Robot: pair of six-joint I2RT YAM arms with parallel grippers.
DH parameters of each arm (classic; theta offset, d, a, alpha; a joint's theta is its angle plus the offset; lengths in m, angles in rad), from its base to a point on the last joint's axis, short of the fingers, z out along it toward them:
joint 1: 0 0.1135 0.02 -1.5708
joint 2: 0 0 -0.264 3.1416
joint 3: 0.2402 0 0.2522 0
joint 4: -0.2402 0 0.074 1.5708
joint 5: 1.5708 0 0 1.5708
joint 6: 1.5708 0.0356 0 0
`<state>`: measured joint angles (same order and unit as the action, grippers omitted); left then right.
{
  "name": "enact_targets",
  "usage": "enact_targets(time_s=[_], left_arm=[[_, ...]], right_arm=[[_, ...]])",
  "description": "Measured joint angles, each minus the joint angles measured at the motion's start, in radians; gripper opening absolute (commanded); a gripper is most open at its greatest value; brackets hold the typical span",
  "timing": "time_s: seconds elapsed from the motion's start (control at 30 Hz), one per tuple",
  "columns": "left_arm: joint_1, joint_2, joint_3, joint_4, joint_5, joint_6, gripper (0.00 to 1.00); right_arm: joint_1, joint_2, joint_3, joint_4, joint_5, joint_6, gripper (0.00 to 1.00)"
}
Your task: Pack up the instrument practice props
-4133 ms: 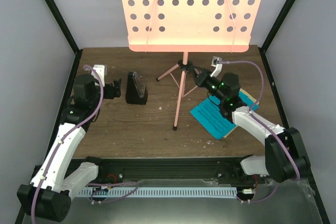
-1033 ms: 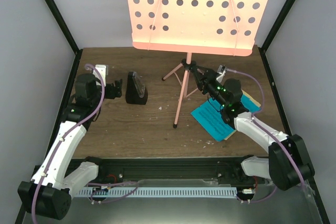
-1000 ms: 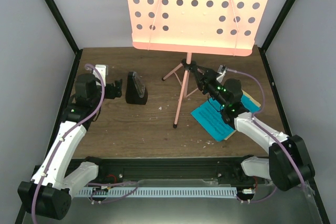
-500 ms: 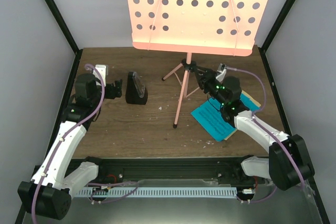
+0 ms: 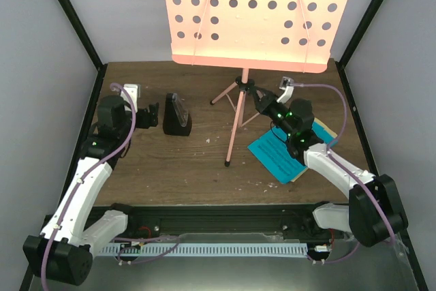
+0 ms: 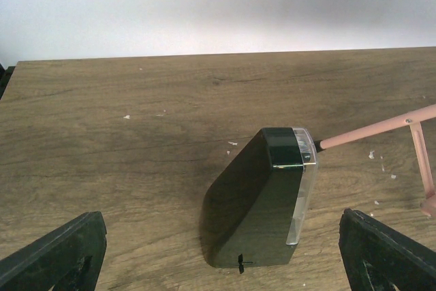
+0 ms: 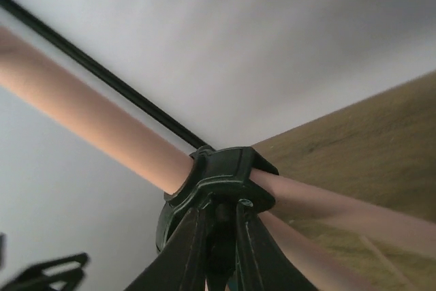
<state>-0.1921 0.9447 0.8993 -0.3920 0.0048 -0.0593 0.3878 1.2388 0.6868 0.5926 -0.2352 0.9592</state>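
The salmon-pink music stand's perforated desk (image 5: 255, 11) stands at the back, with its thin tripod legs (image 5: 233, 131) spread on the wooden table (image 5: 197, 165). My right gripper (image 5: 254, 97) is shut on the stand's black tripod hub (image 7: 221, 175), with the fingers (image 7: 182, 250) pinching its lower tab. The black pyramid metronome (image 5: 177, 115) stands upright at the left. My left gripper (image 5: 151, 115) is open just left of it; in the left wrist view the metronome (image 6: 262, 209) sits ahead, between the spread fingertips (image 6: 58, 253). Blue sheet music (image 5: 274, 156) lies over a yellow page (image 5: 321, 129) under my right arm.
Black frame posts (image 5: 71, 15) and white walls enclose the table on the left, right and back. A black rail (image 5: 218, 219) runs along the near edge. Small white crumbs (image 5: 208, 140) lie scattered on the wood.
Since four seconds ago the stand's desk has shifted slightly right and turned a little clockwise in my right gripper's hold. Over the last second only my right wrist has rolled a little; my left arm is still.
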Motion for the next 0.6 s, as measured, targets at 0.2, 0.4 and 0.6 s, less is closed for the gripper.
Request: enact_targets(time_s=[0.2, 0.4, 0.6], left_arm=[[0.0, 0.0, 0.0, 0.0, 0.0, 0.0, 0.94], [0.0, 0.0, 0.0, 0.0, 0.0, 0.0, 0.94], [0.0, 0.0, 0.0, 0.0, 0.0, 0.001, 0.91]], right_arm=[[0.004, -0.004, -0.042, 0.087, -0.008, -0.519, 0.03], [0.009, -0.026, -0.055, 0.084, -0.029, -0.991, 0.43], [0.009, -0.089, -0.057, 0.043, -0.05, -1.157, 0.85]])
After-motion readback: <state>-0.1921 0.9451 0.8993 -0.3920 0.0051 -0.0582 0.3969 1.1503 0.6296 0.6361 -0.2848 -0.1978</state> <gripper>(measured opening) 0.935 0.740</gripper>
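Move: The right hand's shut fingers are already on the small knob of the music stand's black leg collar, right at the fingertips. From that hand the metronome stands some 22 cm to the left, 4 cm farther out and 17 cm lower; the blue sheets lie about 17 cm to the right, 7 cm back and 25 cm below. From the idle left hand the knob is roughly 27 cm to the right, 6 cm ahead and 2 cm higher. Right hand rolls about 65 degrees counter-clockwise seen from behind, opens, and backs 3 cm off the knob, rising. ##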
